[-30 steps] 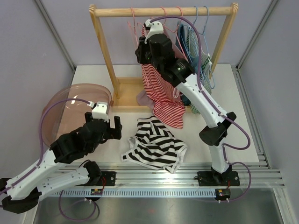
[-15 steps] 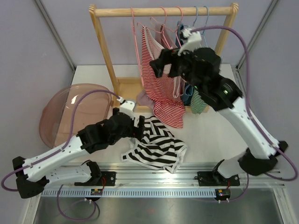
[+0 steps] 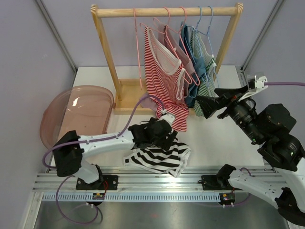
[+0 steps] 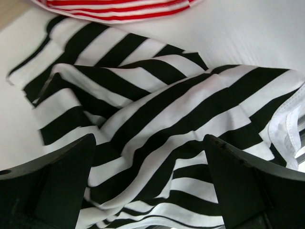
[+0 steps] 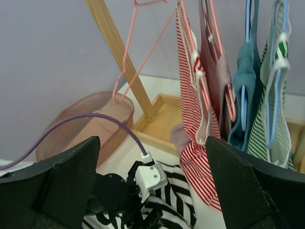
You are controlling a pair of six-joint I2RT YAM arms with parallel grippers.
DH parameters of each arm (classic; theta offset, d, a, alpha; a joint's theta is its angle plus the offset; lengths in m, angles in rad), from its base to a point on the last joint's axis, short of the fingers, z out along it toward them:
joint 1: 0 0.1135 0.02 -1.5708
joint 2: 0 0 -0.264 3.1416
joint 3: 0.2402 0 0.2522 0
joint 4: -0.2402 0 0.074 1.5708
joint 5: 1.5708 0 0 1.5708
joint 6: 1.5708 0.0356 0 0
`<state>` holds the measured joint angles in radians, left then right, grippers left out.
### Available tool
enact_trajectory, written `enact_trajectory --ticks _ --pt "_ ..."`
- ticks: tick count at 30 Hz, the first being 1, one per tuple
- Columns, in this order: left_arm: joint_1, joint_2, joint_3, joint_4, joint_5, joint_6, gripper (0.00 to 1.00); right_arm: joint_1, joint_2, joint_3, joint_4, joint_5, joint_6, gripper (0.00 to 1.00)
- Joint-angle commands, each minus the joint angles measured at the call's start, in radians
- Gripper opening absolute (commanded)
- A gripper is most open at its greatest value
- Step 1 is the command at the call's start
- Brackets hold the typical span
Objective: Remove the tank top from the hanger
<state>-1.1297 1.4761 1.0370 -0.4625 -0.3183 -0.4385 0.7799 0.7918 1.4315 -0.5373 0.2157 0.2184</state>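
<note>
A black-and-white striped tank top (image 3: 159,155) lies crumpled on the table, off any hanger. An empty pink hanger (image 3: 138,52) hangs at the left of the rail. Beside it a red-striped tank top (image 3: 164,76) hangs on a pink hanger. My left gripper (image 3: 161,137) is low over the striped top's upper edge. In the left wrist view it (image 4: 150,191) is open, with the striped cloth (image 4: 157,109) lying under and between its fingers (image 4: 52,186). My right gripper (image 3: 208,102) is open and empty, off to the right of the rack. Its camera faces the hanging garments (image 5: 190,105).
The wooden rack (image 3: 107,52) stands at the back on a wooden base (image 3: 126,93). It also holds mauve, blue (image 3: 190,57) and green-striped (image 3: 204,93) tops on hangers. A pink translucent bowl (image 3: 78,112) sits at the left. A metal rail (image 3: 157,181) runs along the near edge.
My right gripper has opened, left the red-striped top's hanger and swung back to the right. My left arm has reached right, from near the bowl onto the black-and-white top.
</note>
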Motion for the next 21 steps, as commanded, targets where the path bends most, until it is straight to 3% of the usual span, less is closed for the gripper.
enact_trajectory --ticks 1,8,12,13,15,16,17,18,21 --pt "-0.033 0.071 0.049 0.062 0.022 -0.022 0.99 0.004 -0.038 -0.058 -0.069 0.060 0.032 0.99" --pt "-0.038 0.223 -0.015 0.168 0.074 -0.048 0.97 0.004 -0.114 -0.109 -0.098 0.071 0.068 0.99" --pt "-0.038 0.257 -0.035 0.188 0.074 -0.060 0.79 0.005 -0.129 -0.129 -0.101 0.067 0.088 0.99" --pt "-0.038 0.260 -0.038 0.197 0.076 -0.062 0.59 0.004 -0.134 -0.134 -0.101 0.065 0.090 1.00" --pt "-0.038 0.262 -0.040 0.196 0.064 -0.068 0.39 0.005 -0.137 -0.140 -0.099 0.068 0.093 1.00" --pt "-0.038 0.263 -0.037 0.183 0.061 -0.071 0.16 0.004 -0.140 -0.140 -0.102 0.071 0.093 0.99" --pt "-0.038 0.265 -0.023 0.174 0.041 -0.077 0.06 0.004 -0.141 -0.140 -0.104 0.073 0.095 0.99" --pt "-0.039 0.265 -0.017 0.157 0.029 -0.077 0.00 0.004 -0.143 -0.138 -0.105 0.074 0.095 0.99" --pt "-0.038 0.230 0.011 0.084 -0.031 -0.100 0.00 0.004 -0.151 -0.135 -0.107 0.083 0.092 0.99"
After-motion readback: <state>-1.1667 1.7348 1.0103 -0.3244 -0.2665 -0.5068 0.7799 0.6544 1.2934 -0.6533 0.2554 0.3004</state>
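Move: Right under the left hand lies the crumpled black-and-white tank top, its middle about 9 cm below the finger pads, some 1 cm back and 1 cm to the left. The hem of the hanging red-striped tank top is roughly 12 cm ahead of this hand, 5 cm to its right and 6 cm below it; the pink tub sits some 42 cm left and 18 cm ahead. From the right hand, the black-and-white tank top lies about 15 cm left, 1 cm back and 46 cm down. Sinking almost straight down by about 9 cm, easing a couple of centimetres back and to the right, the left hand brings its wide-open fingers into the black-and-white tank top, then stops and closes them fully, pinching a fold. The empty right hand settles about 5 cm lower beside the rack, drifting back and right, fingers still open. ##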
